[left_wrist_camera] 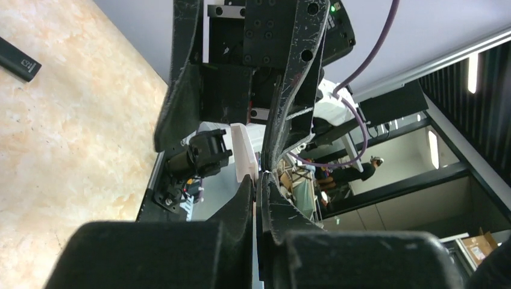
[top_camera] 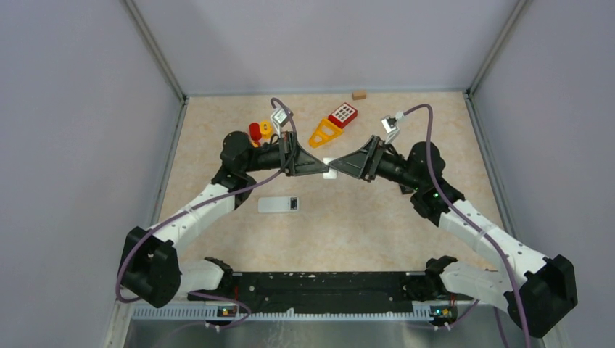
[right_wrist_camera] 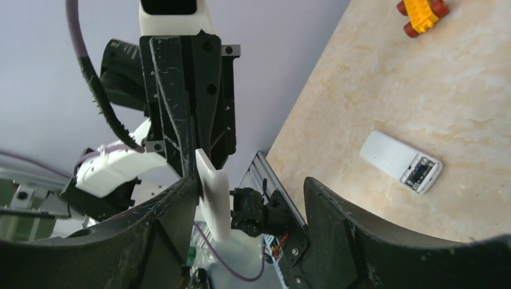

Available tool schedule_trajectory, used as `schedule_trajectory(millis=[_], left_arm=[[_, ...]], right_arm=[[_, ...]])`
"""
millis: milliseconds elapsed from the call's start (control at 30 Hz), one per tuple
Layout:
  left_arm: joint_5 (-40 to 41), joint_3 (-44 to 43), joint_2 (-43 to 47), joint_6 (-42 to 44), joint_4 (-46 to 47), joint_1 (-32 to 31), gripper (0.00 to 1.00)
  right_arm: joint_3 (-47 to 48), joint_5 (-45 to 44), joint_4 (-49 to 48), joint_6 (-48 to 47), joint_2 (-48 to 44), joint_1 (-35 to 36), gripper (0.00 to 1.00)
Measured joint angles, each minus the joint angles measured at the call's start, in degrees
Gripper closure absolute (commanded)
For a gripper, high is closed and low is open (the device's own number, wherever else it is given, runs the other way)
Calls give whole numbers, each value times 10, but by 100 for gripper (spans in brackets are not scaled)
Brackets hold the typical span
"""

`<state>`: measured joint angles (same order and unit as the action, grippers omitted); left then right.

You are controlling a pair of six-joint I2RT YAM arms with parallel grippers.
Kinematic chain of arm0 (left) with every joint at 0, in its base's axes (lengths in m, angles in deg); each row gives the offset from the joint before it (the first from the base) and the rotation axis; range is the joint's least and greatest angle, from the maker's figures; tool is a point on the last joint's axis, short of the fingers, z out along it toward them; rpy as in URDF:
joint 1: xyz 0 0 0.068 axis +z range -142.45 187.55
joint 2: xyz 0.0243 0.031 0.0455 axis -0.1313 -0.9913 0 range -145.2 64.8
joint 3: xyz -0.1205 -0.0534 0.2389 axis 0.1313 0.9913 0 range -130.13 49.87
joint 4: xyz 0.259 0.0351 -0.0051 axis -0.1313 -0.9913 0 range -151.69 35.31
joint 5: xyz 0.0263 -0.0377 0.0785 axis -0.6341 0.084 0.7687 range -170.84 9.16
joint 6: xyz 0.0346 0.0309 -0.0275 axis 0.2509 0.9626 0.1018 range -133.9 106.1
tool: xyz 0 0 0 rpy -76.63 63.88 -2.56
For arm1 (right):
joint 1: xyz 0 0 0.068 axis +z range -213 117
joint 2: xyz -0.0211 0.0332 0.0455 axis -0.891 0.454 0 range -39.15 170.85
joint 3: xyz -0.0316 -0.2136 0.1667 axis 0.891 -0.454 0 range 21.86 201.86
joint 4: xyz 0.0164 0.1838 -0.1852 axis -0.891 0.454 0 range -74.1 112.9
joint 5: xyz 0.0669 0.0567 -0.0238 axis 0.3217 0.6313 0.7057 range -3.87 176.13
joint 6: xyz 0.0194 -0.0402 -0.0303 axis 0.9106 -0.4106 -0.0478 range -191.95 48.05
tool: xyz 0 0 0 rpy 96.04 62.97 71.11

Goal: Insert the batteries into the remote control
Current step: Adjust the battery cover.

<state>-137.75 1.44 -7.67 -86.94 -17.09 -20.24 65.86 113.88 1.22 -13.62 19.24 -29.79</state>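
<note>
The white remote control [top_camera: 279, 204] lies flat on the table, and its open battery bay [right_wrist_camera: 420, 171] at one end looks dark. The batteries can be made out there. Above the table's middle, my left gripper [top_camera: 324, 169] is shut on a thin white cover plate [left_wrist_camera: 244, 150], pinched edge-on between its fingertips [left_wrist_camera: 260, 177]. My right gripper [top_camera: 338, 165] faces it tip to tip. Its jaws stand open [right_wrist_camera: 250, 183], with the cover plate [right_wrist_camera: 214, 195] lying against the left finger [right_wrist_camera: 175, 205] and a wide gap to the other.
A red keypad toy [top_camera: 343, 114], an orange triangular piece [top_camera: 325, 133] and a yellow-and-red toy [top_camera: 259, 131] lie behind the grippers. A small brown block [top_camera: 358, 94] sits by the back wall. A black bar-shaped object [left_wrist_camera: 18, 60] rests on the table.
</note>
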Motion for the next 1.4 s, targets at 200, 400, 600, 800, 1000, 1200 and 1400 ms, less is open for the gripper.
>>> schedule_trajectory(millis=[200,400,600,800,1000,1200,1400], left_arm=[[-24,4,10,10,-9,3,100],[-41,9,10,-3,-3,7,100],[-56,9,10,-8,10,11,76],[-56,10,10,11,-17,23,26],[-15,38,46,119,-174,99,2],[120,66,81,272,-409,188,1],[269,84,97,341,-553,211,1]], right_arm=[[-13,58,-45,-10,-10,0,57],[-34,108,-109,15,-10,0,81],[-43,123,-137,31,-9,0,100],[-43,124,-146,33,-7,0,100],[-54,92,-142,36,21,4,100],[-74,32,-119,46,125,43,100],[-74,-16,-135,66,216,91,100]])
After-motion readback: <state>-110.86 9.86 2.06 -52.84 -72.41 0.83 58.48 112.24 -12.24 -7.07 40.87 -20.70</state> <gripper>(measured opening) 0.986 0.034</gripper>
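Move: The battery cover, pinched in the left fingers, sits practically at that hand's point, reaching about 1 cm to its right. From the right hand, whose fingers are still open, the cover is some 3 cm back, 1 cm to the left and 2 cm up. The remote, its battery bay open, lies on the table about 15 cm left, 4 cm ahead and 30 below the right hand; the black remote roughly 24 to its right and 15 farther out, equally low. The battery cover changes hands: the right hand draws back about 4 cm, rising slightly, and closes to pinch it while the left, easing back a little, still holds on. The left then opens wide and sweeps down, left and somewhat forward towards the remote, turning counter-clockwise and rolling. The right keeps its pinch and carries the cover down some 16 cm and left about 6, tipping its fingers downward. ##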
